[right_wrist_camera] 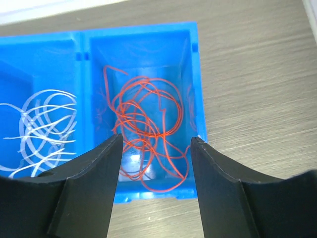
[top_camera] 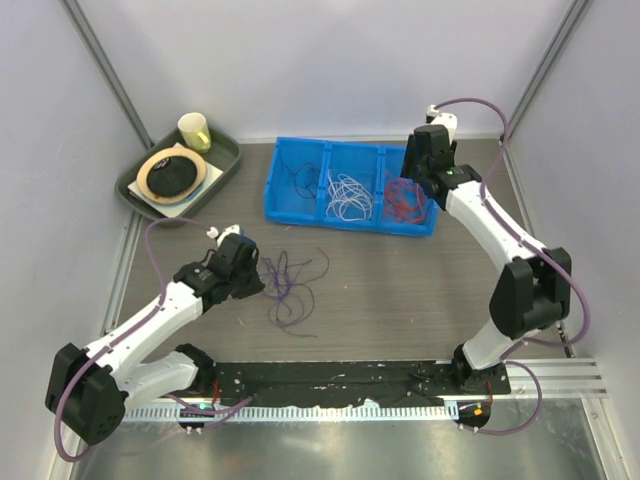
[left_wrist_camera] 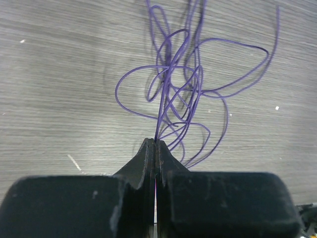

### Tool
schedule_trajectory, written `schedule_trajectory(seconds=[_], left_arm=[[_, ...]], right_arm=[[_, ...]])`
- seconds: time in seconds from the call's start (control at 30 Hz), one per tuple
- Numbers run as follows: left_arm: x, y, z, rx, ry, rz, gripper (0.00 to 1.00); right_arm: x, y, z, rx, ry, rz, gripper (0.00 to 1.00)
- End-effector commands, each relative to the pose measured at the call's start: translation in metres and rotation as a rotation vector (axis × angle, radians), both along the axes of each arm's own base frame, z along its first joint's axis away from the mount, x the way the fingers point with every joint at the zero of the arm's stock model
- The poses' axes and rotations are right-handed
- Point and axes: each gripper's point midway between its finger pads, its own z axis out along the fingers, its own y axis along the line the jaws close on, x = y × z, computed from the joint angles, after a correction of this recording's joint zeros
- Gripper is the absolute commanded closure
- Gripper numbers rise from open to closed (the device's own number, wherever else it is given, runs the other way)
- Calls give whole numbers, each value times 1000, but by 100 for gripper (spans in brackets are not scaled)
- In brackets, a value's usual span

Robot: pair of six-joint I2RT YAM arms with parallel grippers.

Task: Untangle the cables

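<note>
A loose tangle of purple cables [top_camera: 290, 285] lies on the table ahead of my left gripper [top_camera: 262, 277]. In the left wrist view that gripper [left_wrist_camera: 156, 142] is shut on one purple cable, which runs up from the fingertips into the purple loops [left_wrist_camera: 183, 84]. My right gripper [top_camera: 410, 192] hovers over the right compartment of the blue bin [top_camera: 272, 190]. Its jaws [right_wrist_camera: 156, 141] stand open and empty above the orange-red cables [right_wrist_camera: 148, 129] lying there. White cables [right_wrist_camera: 42, 124] fill the middle compartment [top_camera: 348, 197]. A few dark cables [top_camera: 300, 180] lie in the left one.
A dark green tray [top_camera: 225, 160] sits at the back left, holding a pale yellow cup [top_camera: 194, 130] and a tan ring around a dark disc [top_camera: 172, 172]. Grey walls close in the table on three sides.
</note>
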Motion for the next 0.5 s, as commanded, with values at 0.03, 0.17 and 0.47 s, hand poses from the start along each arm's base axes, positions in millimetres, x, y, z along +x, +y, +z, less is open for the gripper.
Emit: schedule_trajectory(seconds=[0.03,0.17,0.47], left_arm=[[8,-25,18,-112,-67,-102,100],[5,-25,13,-118,-56,-102,100],[0,-25,-3,-120,-10,-78,100]], right_arm=[[-42,31,58,-26,-119,134,37],[-87,112,34,61,-115,415,37],[-153,255,-62,326,46,502,37]])
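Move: From the right hand, open and empty, the middle of the purple cable lies about 34 cm to the left, 25 cm back and 19 cm below. The red cable lies in its compartment almost under this hand, 2 cm back and 4 cm left; the white cable is some 18 cm left and 2 cm back. From the left hand, which already holds a strand, the purple cable's middle lies roughly 6 cm right, 3 cm ahead and 8 cm below. The left hand keeps its pinch on the purple cable, easing about 2 cm right with a small rise and dip. The right hand swings quickly away from above the red cable towards the purple one, some 20 cm left and 15 cm back, first rising about 6 cm, then sinking to 5 cm below its starting height. It turns roughly 30 degrees counter-clockwise, fingers staying open. ##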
